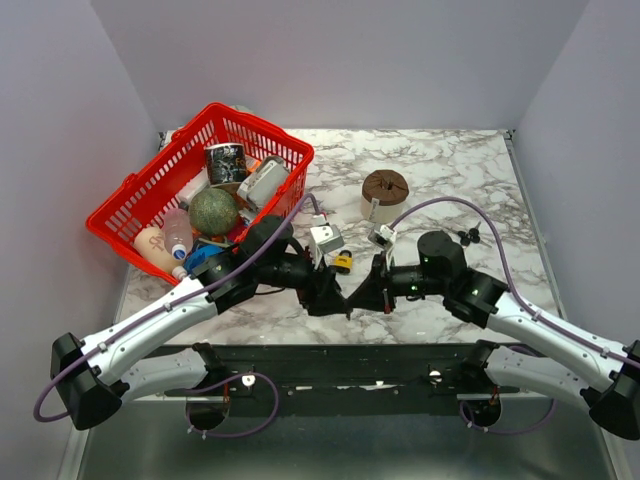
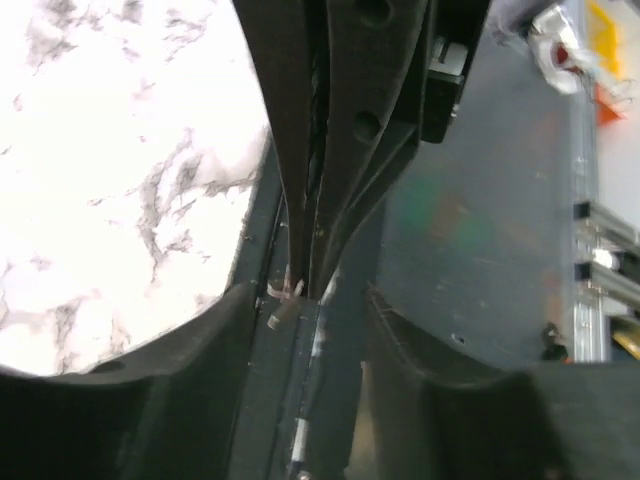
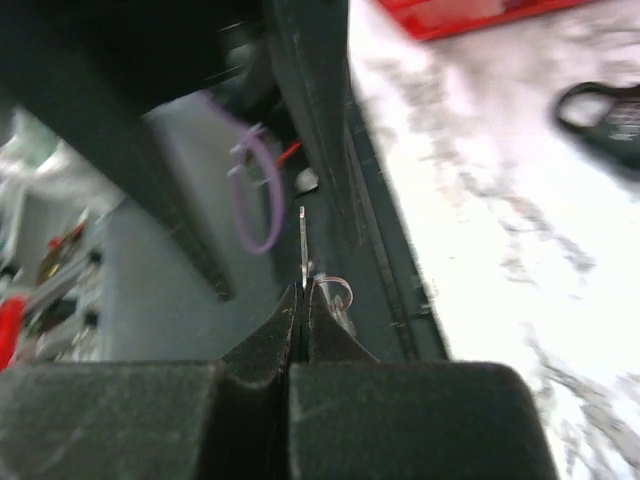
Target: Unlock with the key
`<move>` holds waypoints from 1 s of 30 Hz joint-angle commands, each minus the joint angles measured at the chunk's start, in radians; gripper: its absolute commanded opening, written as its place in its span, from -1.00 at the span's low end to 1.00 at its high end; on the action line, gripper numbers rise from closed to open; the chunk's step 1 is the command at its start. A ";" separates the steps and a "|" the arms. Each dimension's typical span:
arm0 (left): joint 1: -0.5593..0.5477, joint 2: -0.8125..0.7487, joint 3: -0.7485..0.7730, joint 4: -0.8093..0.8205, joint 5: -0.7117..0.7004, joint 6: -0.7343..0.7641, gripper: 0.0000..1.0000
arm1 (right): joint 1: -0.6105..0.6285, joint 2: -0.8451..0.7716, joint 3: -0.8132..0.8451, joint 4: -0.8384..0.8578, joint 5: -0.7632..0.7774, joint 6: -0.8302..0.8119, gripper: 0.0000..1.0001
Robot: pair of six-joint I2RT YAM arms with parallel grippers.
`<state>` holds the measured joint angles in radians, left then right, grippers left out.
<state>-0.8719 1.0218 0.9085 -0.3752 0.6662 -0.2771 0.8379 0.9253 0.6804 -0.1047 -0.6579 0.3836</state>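
My right gripper (image 3: 303, 292) is shut on the key (image 3: 302, 240). Its thin silvery blade sticks out edge-on past the fingertips, and its small ring (image 3: 335, 290) hangs beside them. The left wrist view shows those closed right fingers (image 2: 330, 150) coming down from above, with the key's ring and a small metal bit (image 2: 283, 305) at their tip. My left gripper (image 2: 305, 340) is open, its fingers (image 2: 150, 400) well apart on either side of that tip and touching nothing. From above, both grippers (image 1: 335, 297) (image 1: 358, 297) meet over the table's front part. The yellow padlock (image 1: 342, 262) lies just behind them.
A red basket (image 1: 265, 128) full of objects stands at the back left. A brown round block (image 1: 384, 190) sits mid-table. A small black object (image 1: 465, 237) lies to the right. The dark front rail (image 1: 340, 355) runs below the grippers.
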 commanded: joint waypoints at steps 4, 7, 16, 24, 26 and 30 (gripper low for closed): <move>-0.003 0.035 0.047 -0.017 -0.345 0.009 0.80 | -0.161 -0.036 -0.071 0.025 0.248 0.021 -0.99; -0.004 0.128 0.099 -0.076 -0.393 0.012 0.86 | -0.281 -0.081 -0.126 0.031 0.195 0.032 -0.99; -0.003 0.415 0.254 -0.128 -0.573 0.010 0.98 | -0.457 -0.215 -0.239 0.026 0.152 0.035 -0.99; 0.033 0.741 0.426 -0.191 -0.586 0.073 0.98 | -0.467 -0.275 -0.280 0.022 0.136 0.031 -0.99; 0.053 0.787 0.440 -0.189 -0.587 0.067 0.98 | -0.467 -0.293 -0.289 0.019 0.130 0.031 -0.99; 0.065 0.834 0.475 -0.186 -0.593 0.062 0.98 | -0.470 -0.319 -0.297 0.014 0.119 0.029 -0.99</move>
<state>-0.8265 1.8259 1.3285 -0.5266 0.1093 -0.2276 0.3771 0.6312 0.4015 -0.0986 -0.5095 0.4179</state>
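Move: The yellow padlock lies about 17 cm ahead of the left hand, nearly in line with it and some 22 cm below. From the right hand, already holding the key, it is about 17 cm ahead, 4 cm left and 20 cm below. The black padlock sits some 11 cm left of the yellow one and 3 cm nearer; the brown-topped roll stands 17 cm beyond it, 11 cm to the right. Left hand opens fully, heading forward-down about 24 cm towards the yellow padlock; right carries the key right-forward. ##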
